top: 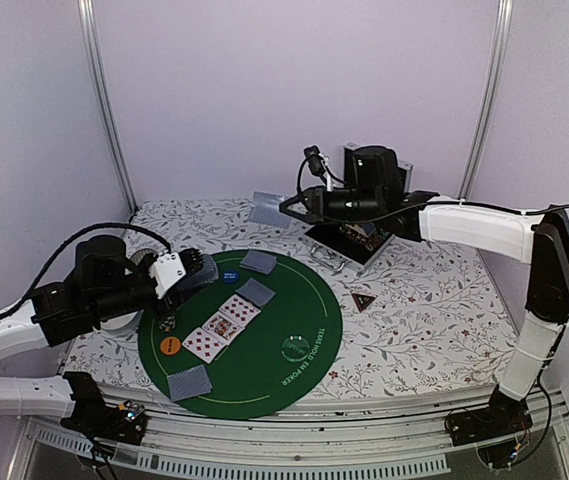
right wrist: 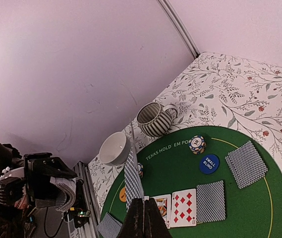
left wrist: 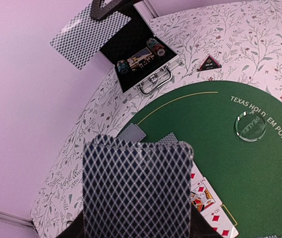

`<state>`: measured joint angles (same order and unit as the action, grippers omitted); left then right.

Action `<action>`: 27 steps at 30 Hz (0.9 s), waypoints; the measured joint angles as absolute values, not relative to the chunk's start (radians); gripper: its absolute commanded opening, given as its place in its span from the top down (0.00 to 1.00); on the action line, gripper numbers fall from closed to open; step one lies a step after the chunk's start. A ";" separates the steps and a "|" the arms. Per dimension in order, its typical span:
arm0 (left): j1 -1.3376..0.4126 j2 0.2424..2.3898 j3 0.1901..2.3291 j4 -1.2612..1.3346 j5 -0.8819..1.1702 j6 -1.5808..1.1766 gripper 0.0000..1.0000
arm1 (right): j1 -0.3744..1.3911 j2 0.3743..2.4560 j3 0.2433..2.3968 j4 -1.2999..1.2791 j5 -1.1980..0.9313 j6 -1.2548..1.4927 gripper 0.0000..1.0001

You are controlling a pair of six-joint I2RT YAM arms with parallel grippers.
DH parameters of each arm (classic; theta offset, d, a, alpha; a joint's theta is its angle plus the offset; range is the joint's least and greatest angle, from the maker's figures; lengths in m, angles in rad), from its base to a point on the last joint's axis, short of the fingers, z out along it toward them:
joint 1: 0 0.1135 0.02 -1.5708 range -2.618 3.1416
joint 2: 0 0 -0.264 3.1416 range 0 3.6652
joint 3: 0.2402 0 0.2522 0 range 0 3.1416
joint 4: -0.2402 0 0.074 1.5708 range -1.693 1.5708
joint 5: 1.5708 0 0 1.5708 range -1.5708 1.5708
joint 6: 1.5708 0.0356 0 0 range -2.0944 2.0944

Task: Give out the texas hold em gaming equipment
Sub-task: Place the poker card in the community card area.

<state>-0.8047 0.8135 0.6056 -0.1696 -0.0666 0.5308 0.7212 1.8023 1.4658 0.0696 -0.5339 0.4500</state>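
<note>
My left gripper (top: 196, 270) is shut on a deck of grey-blue-backed playing cards (left wrist: 136, 188), held over the left edge of the green mat (top: 304, 310). My right gripper (right wrist: 144, 202) is shut on a single card (right wrist: 133, 171), raised edge-on above the table's back. That card (top: 264, 209) hangs in the air near the open case (top: 359, 240). On the mat lie face-down cards (top: 259, 261), face-up cards (top: 234, 315), an orange disc (top: 170, 346), a blue disc (right wrist: 209, 163), a whitish dealer disc (left wrist: 250, 126) and a chip stack (right wrist: 197, 144). The dark triangle (top: 364, 300) lies right of the mat.
A striped cup (right wrist: 154, 119) and a white bowl (right wrist: 115, 148) stand off the mat's left side, near the left arm. The open case (left wrist: 141, 57) at the back holds more chips. White walls and metal posts close in the table's back and sides.
</note>
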 measured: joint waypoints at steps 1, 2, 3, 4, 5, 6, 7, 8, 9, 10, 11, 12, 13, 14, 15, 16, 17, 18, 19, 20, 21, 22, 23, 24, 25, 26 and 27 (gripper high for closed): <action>-0.805 0.813 0.606 -0.170 -0.067 0.531 0.56 | 0.721 1.805 1.458 0.084 -0.533 0.457 0.98; -0.805 0.813 0.606 -0.170 -0.067 0.531 0.56 | 0.721 1.808 1.446 0.102 -0.532 0.469 0.98; -0.805 0.813 0.606 -0.170 -0.066 0.531 0.56 | 0.721 1.811 1.430 0.123 -0.525 0.482 0.98; -0.805 0.813 0.606 -0.170 -0.065 0.531 0.56 | 0.721 1.818 1.415 0.142 -0.515 0.495 0.98; -0.805 0.813 0.606 -0.170 -0.064 0.531 0.56 | 0.721 1.834 1.404 0.162 -0.505 0.511 0.98; -0.805 0.813 0.606 -0.170 -0.064 0.530 0.56 | 0.721 1.855 1.397 0.184 -0.494 0.527 0.98; -0.805 0.813 0.606 -0.170 -0.064 0.531 0.56 | 0.721 1.883 1.393 0.205 -0.480 0.542 0.98; -0.805 0.813 0.606 -0.170 -0.064 0.530 0.56 | 0.721 1.915 1.393 0.224 -0.470 0.559 0.98; -0.805 0.813 0.606 -0.170 -0.064 0.531 0.56 | 0.720 1.951 1.394 0.246 -0.456 0.574 0.98; -0.805 0.812 0.606 -0.170 -0.064 0.531 0.56 | 0.720 1.984 1.394 0.258 -0.446 0.587 0.98; -0.805 0.811 0.606 -0.170 -0.064 0.531 0.56 | 0.720 2.025 1.397 0.268 -0.439 0.603 0.98; -0.805 0.810 0.606 -0.170 -0.063 0.531 0.56 | 0.720 2.068 1.403 0.274 -0.429 0.616 0.98; -0.805 0.809 0.606 -0.170 -0.063 0.531 0.56 | 0.720 2.109 1.410 0.276 -0.422 0.627 0.98; -0.805 0.808 0.606 -0.170 -0.063 0.531 0.56 | 0.720 2.148 1.417 0.276 -0.414 0.638 0.98; -0.805 0.808 0.606 -0.170 -0.063 0.531 0.56 | 0.719 2.174 1.420 0.277 -0.407 0.646 0.98; -0.805 0.807 0.606 -0.170 -0.063 0.530 0.56 | 0.719 2.202 1.421 0.276 -0.398 0.656 0.98; -0.805 0.807 0.606 -0.170 -0.062 0.531 0.56 | 0.719 2.225 1.422 0.276 -0.393 0.665 0.98; -0.805 0.806 0.606 -0.170 -0.061 0.530 0.56 | 0.719 2.244 1.425 0.276 -0.389 0.675 0.98; -0.805 0.805 0.606 -0.170 -0.060 0.530 0.55 | 0.719 2.258 1.428 0.276 -0.384 0.683 0.98; -0.805 0.805 0.606 -0.170 -0.060 0.530 0.56 | 0.719 2.265 1.431 0.276 -0.382 0.688 0.98; -0.805 0.805 0.606 -0.170 -0.060 0.530 0.55 | 0.719 2.270 1.431 0.278 -0.379 0.694 0.98; -0.805 0.805 0.606 -0.170 -0.060 0.531 0.56 | 0.719 2.271 1.432 0.279 -0.376 0.701 0.98; -0.805 0.805 0.606 -0.170 -0.060 0.530 0.56 | 0.719 2.271 1.432 0.279 -0.375 0.706 0.98; -0.805 0.805 0.606 -0.170 -0.060 0.531 0.55 | 0.718 2.271 1.432 0.286 -0.371 0.712 0.98; -0.805 0.805 0.606 -0.170 -0.060 0.530 0.56 | 0.718 2.271 1.432 0.291 -0.369 0.717 0.98; -0.805 0.805 0.606 -0.170 -0.060 0.531 0.56 | 0.718 2.271 1.431 0.298 -0.366 0.722 0.98; -0.805 0.805 0.606 -0.170 -0.060 0.530 0.56 | 0.717 2.271 1.426 0.310 -0.363 0.728 0.98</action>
<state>-0.8051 0.8051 0.6056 -0.1696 -0.0601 0.5304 0.7166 2.2715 1.4261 0.3099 -0.3630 0.7284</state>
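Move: The right hand, pinching a face-down poker card, is bound for the empty fifth place of the community card area, about 6 cm ahead, 5 cm left and 26 cm below. The last face-down community card lies 1 cm ahead and 9 cm left of the hand, the pair of hole cards 11 cm ahead and 8 cm left, and the small blind chip 6 cm ahead and 15 cm left. From the left hand, that place is some 18 cm ahead, 17 cm right and 20 cm down. Down steeply, by roughly 24 cm, with a lean of about 6 cm forward, the right hand brings the pinched card to the gap between the last face-down community card and the hole cards. On the way the wrist rolls some 25 degrees and swings a little clockwise. The descent stops before the end, the fingers keeping shut on the card. ##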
